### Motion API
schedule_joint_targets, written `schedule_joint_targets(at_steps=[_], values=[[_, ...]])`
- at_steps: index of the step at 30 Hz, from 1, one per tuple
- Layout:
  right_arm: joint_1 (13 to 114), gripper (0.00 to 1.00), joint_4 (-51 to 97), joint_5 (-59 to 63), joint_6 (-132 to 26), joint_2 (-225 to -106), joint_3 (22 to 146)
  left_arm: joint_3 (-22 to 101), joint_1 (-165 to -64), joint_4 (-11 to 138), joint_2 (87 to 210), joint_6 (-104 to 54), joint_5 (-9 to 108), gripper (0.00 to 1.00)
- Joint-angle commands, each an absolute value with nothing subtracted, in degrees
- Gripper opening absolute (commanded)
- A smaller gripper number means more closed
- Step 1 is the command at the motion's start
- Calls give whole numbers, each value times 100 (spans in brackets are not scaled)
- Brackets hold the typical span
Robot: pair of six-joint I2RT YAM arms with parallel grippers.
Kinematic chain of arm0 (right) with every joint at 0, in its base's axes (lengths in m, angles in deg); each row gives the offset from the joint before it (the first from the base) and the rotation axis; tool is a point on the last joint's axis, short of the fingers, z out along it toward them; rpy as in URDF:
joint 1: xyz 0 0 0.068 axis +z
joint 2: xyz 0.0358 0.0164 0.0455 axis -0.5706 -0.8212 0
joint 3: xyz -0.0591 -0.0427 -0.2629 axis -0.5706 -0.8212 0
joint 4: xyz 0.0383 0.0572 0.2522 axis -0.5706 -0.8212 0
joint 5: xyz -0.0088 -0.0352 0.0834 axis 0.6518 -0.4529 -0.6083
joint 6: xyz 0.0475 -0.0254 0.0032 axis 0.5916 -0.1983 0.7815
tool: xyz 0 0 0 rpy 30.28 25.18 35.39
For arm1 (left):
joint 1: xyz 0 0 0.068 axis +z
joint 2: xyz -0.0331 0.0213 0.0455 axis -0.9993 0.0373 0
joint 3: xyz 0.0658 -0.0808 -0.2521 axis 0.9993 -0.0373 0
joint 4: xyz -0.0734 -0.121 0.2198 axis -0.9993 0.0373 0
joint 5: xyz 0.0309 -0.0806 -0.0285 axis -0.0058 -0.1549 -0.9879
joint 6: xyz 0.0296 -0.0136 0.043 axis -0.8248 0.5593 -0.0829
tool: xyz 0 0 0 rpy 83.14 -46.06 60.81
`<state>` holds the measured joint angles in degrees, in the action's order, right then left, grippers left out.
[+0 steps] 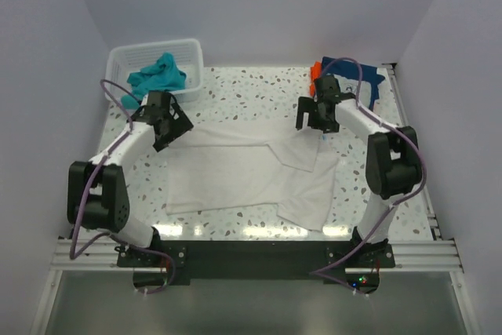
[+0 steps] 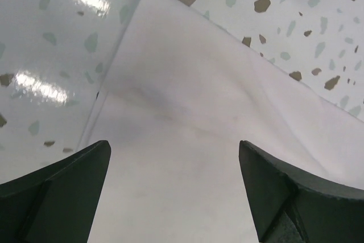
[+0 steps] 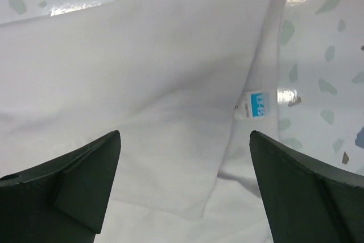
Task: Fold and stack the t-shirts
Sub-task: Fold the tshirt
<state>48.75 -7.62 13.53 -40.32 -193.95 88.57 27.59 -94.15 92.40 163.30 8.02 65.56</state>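
A large white t-shirt (image 1: 243, 174) lies spread on the table, partly folded, with a flap over its right side. My left gripper (image 1: 174, 131) hovers open over the shirt's far left corner; in the left wrist view the white cloth (image 2: 187, 129) fills the gap of the gripper (image 2: 174, 157). My right gripper (image 1: 312, 125) stands open above the shirt's far right edge; its view shows the gripper (image 3: 185, 140) over the cloth (image 3: 142, 83), with a blue size tag (image 3: 254, 105). A teal t-shirt (image 1: 159, 74) lies bunched in the basket. A navy t-shirt (image 1: 357, 76) and an orange one (image 1: 315, 74) lie at the far right.
The white mesh basket (image 1: 192, 56) stands at the back left corner. Walls close in the table on the left, back and right. Speckled tabletop (image 1: 243, 92) shows between the basket and the navy shirt.
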Motion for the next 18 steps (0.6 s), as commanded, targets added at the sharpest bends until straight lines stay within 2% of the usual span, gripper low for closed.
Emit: schedule_joint_targets(at_steps=[1, 5, 11, 18], values=[[4868, 99, -443, 1200, -3832, -18337, 8175, 2334, -9664, 9695, 15365, 1145, 6700, 100], [4868, 99, -187, 1024, -3647, -17484, 7215, 1597, -10454, 10221, 14652, 2020, 7068, 100], [4868, 99, -221, 1015, -3691, -16587, 6387, 621, -12272, 10582, 13597, 3620, 7191, 100], [4859, 99, -222, 1015, -3743, -16428, 6202, -277, -12592, 11074, 13358, 4633, 7200, 100]])
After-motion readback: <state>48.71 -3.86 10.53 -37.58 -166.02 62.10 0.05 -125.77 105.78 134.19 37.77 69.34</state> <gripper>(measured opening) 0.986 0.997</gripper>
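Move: The stretch of the t-shirt's near edge that the left hand goes for lies some 22 cm back, 9 cm to its right and 5 cm below; the t-shirt's near left corner is also about 22 cm back, 1 cm right. For the right hand, the near right corner lies some 33 cm straight back and 4 cm lower, with the folded flap's tip about 13 cm straight back. The folded stack sits roughly 16 cm ahead and 12 cm right of the right hand. Clear of the t-shirt after smoothing its far part, the open left hand lifts about 2 cm, then sweeps some 20 cm back and 9 cm to the right over it, sinking on the way until it hovers low by the near edge, its fingers tipped about 10 degrees more downward. The open right hand draws back about 10 cm over the folded flap, first rising 4 cm and then easing slightly down to a near stop, still above the cloth. ##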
